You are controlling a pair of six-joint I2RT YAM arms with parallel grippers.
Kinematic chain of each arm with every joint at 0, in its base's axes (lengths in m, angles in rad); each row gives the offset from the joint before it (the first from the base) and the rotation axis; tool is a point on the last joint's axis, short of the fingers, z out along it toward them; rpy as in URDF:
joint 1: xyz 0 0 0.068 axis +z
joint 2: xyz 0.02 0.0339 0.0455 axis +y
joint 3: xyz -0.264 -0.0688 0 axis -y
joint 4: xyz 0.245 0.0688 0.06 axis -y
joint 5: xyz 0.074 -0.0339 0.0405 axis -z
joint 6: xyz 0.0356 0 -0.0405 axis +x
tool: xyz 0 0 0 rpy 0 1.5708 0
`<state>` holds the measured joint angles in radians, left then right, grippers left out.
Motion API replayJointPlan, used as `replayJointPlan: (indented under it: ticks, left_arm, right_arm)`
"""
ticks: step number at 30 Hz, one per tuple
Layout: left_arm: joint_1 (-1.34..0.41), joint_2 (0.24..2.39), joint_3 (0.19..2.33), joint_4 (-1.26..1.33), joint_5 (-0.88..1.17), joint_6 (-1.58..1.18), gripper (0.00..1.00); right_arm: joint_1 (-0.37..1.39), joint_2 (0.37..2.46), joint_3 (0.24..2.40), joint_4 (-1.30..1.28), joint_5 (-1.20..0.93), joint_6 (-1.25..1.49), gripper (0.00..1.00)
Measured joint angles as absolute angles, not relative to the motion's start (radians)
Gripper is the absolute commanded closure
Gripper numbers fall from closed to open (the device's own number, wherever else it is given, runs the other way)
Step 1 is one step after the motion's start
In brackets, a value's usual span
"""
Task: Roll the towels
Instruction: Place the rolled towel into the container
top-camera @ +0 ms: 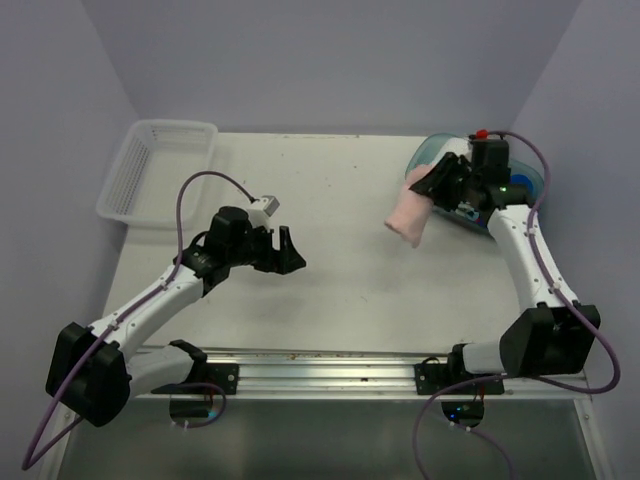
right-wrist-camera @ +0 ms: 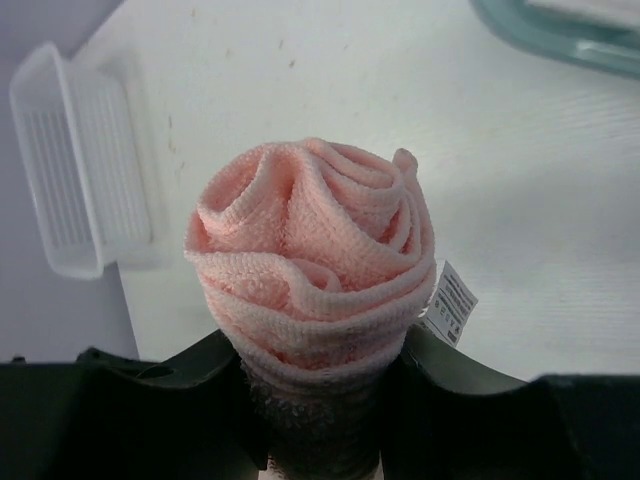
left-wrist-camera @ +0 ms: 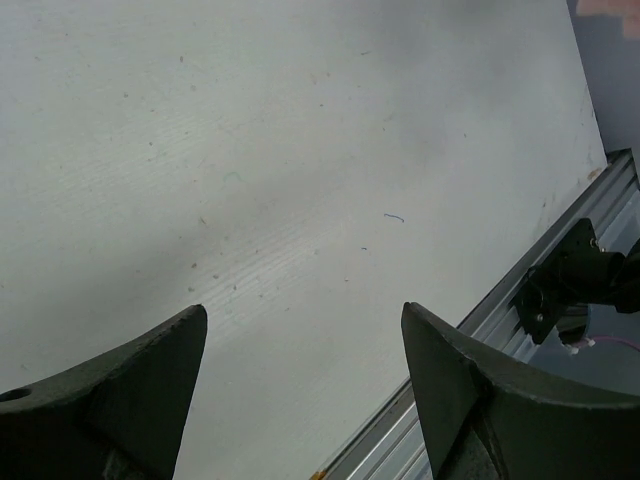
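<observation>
A pale pink towel (top-camera: 409,213), rolled into a tight cylinder, hangs above the table at the far right. My right gripper (top-camera: 437,183) is shut on one end of it. In the right wrist view the roll's spiral end (right-wrist-camera: 312,255) faces the camera, squeezed between both fingers (right-wrist-camera: 195,365), and a white care label (right-wrist-camera: 447,300) sticks out on its right. My left gripper (top-camera: 288,251) hovers over bare table near the middle left, open with nothing between its fingers (left-wrist-camera: 160,380). No blue towel shows.
A white slatted plastic basket (top-camera: 160,170) stands at the far left corner of the table (top-camera: 330,270). A teal bin (top-camera: 530,180) sits at the far right, behind the right wrist. An aluminium rail (top-camera: 330,365) runs along the near edge.
</observation>
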<state>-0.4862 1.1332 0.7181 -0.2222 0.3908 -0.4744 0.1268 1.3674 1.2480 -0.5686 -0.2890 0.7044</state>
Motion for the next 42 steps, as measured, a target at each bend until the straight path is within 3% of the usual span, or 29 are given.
replayJointPlan:
  ticks: [4,8,19,29,42]
  left_arm:
    - [-0.471,1.133,0.718,-0.223,0.403,-0.467,0.18]
    - [-0.465,1.135,0.718,-0.223,0.416,-0.467,0.18]
    - [-0.459,1.146,0.718,-0.222,0.425,-0.463,0.18]
    - [-0.457,1.147,0.718,-0.223,0.422,-0.463,0.18]
    - [-0.451,1.174,0.718,-0.224,0.412,-0.471,0.18]
  right_arm:
    - [-0.078,1.398,1.359,-0.677,-0.335,0.64,0.82]
    - [-0.156,1.473,1.475,-0.747,-0.361,0.594,0.82]
    - [-0.174,1.723,1.663,-0.672,-0.358,0.618,0.82]
    - [-0.175,2.077,2.049,-0.696,-0.359,0.591,0.83]
    - [-0.212,2.121,1.995,-0.754,-0.3,0.531,0.82]
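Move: The container's middle lies about 11 cm ahead of the right hand, 21 cm to its right and 18 cm below. Inside it, the white towel is roughly 14 cm ahead and 14 cm right of that hand, the light-blue towel 9 cm ahead and 21 cm right, and the dark-blue towel 6 cm ahead and 30 cm right, all some 17 cm lower. From the left hand, the container is about 23 cm ahead, 52 cm right and 9 cm below. The rolled pink towel, still gripped near one end by the right fingers, is swept right about 11 cm with a slight rise and a small clockwise turn. The hand then carries it forward some 15 cm over the container, and finally lowers it about 8 cm towards the white towel, easing a little back and right while tipping down slightly. ##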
